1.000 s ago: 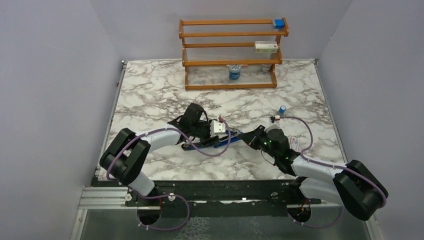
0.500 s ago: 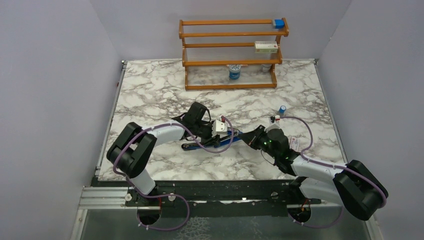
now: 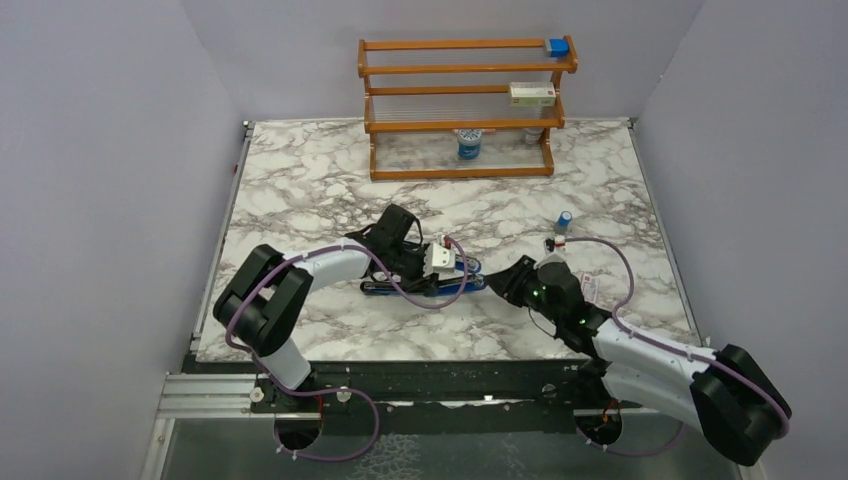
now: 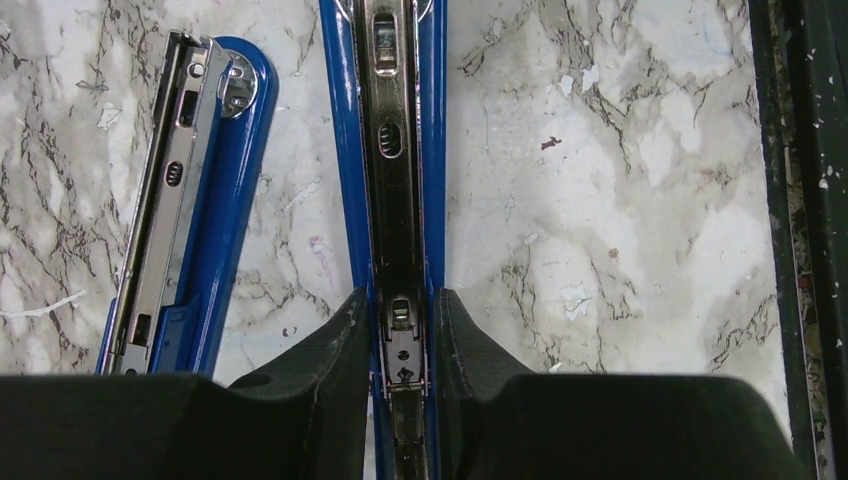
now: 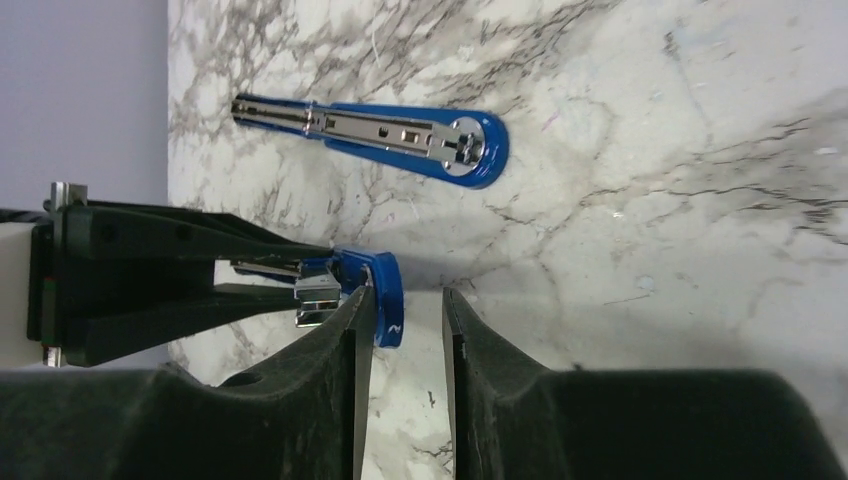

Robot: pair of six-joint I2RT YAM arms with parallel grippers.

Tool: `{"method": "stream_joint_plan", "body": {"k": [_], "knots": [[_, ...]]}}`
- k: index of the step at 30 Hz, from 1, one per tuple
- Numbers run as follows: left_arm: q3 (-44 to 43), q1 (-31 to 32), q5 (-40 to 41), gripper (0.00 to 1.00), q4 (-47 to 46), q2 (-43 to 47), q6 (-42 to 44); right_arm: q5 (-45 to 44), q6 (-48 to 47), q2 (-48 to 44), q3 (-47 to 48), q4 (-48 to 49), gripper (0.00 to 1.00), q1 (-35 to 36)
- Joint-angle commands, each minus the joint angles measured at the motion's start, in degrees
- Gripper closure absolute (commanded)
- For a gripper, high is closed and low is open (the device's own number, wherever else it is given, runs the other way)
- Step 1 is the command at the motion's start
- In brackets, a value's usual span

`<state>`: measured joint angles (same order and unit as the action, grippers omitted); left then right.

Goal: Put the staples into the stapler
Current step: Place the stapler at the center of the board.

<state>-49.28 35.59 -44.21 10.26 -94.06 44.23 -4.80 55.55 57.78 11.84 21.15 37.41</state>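
Two blue staplers lie side by side on the marble between the two arms. In the left wrist view one stapler's metal channel [image 4: 398, 150] runs straight up between my fingers, and the other stapler [image 4: 190, 200] lies flat to the left. My left gripper [image 4: 400, 310] is shut on the first stapler, both pads against its blue sides. My right gripper [image 5: 405, 300] stands open at that stapler's blue tip [image 5: 388, 285], which still reaches between its fingers. I cannot make out any staples.
A wooden rack [image 3: 465, 105] at the back holds a blue block [image 3: 557, 46], a white box [image 3: 532, 94] and a cup [image 3: 469, 145]. A small blue cylinder [image 3: 565, 218] and a pink-and-white box [image 3: 588, 290] sit near the right arm. The table's black front rail [image 4: 800, 200] is close.
My left gripper has closed onto one of the staplers. My right gripper has opened and let go at that stapler's tip, and the right arm has drawn back a little.
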Motion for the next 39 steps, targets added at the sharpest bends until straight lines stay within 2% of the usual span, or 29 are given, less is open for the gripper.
{"method": "stream_joint_plan", "body": {"k": [1,7,11,15,18,30,33,39], "knots": [[0.3,-0.1,0.9,1.0,2.7,2.7,4.0,-8.3,-1.0,-8.2,-0.8,-12.1,0.65,-0.1],[-1.2,-0.2,5.4,1.0,7.2,2.5,8.9,-11.2,-2.0,-16.8,-0.5,-18.1,0.64,-0.1],[-5.2,-0.1,11.8,1.0,12.7,0.1,12.8,-11.2,-3.2,-17.3,0.3,-19.2,0.64,-0.1],[-9.1,0.0,14.3,1.0,15.7,-2.7,14.4,-9.9,-3.2,-16.1,0.2,-18.0,0.64,-0.1],[-10.2,0.3,15.5,0.94,15.9,-3.1,15.0,-9.1,-3.0,-15.0,0.2,-17.3,0.64,-0.2],[-9.7,1.7,16.0,0.53,15.9,-5.1,15.1,-7.0,-3.6,-11.2,0.4,-14.4,0.64,-0.1],[-9.6,1.7,15.1,0.47,15.9,-5.1,14.9,-6.2,-4.0,-10.3,0.8,-13.5,0.64,-0.2],[-8.8,1.8,13.2,0.45,15.9,-3.8,14.3,-1.7,-8.9,-6.9,2.1,-8.3,0.63,-0.2]]}}
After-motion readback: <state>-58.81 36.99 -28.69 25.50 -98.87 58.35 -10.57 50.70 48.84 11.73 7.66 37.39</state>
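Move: The stapler is still held by the left hand around its middle, its right end raised. Its resting spot on the board lies about 3 cm ahead, 3 cm left and 3 cm below that hand. The other stapler lies farther out, its middle some 8 cm ahead, 3 cm left and 3 cm below. From the right hand, the held stapler's right end is only about 1 cm left, level with it; the spot is roughly 15 cm left, 1 cm ahead and 5 cm lower. The held stapler is carried forward and left about 5 cm towards the other stapler, its right end tipped down as the left wrist turns some 20 degrees to point more downward; the left fingers then open and sink slightly around the stapler. Meanwhile the right hand, already partly open, backs off rightward from the stapler's end about 4 cm, rising first and then sinking, to finish slightly lower. ##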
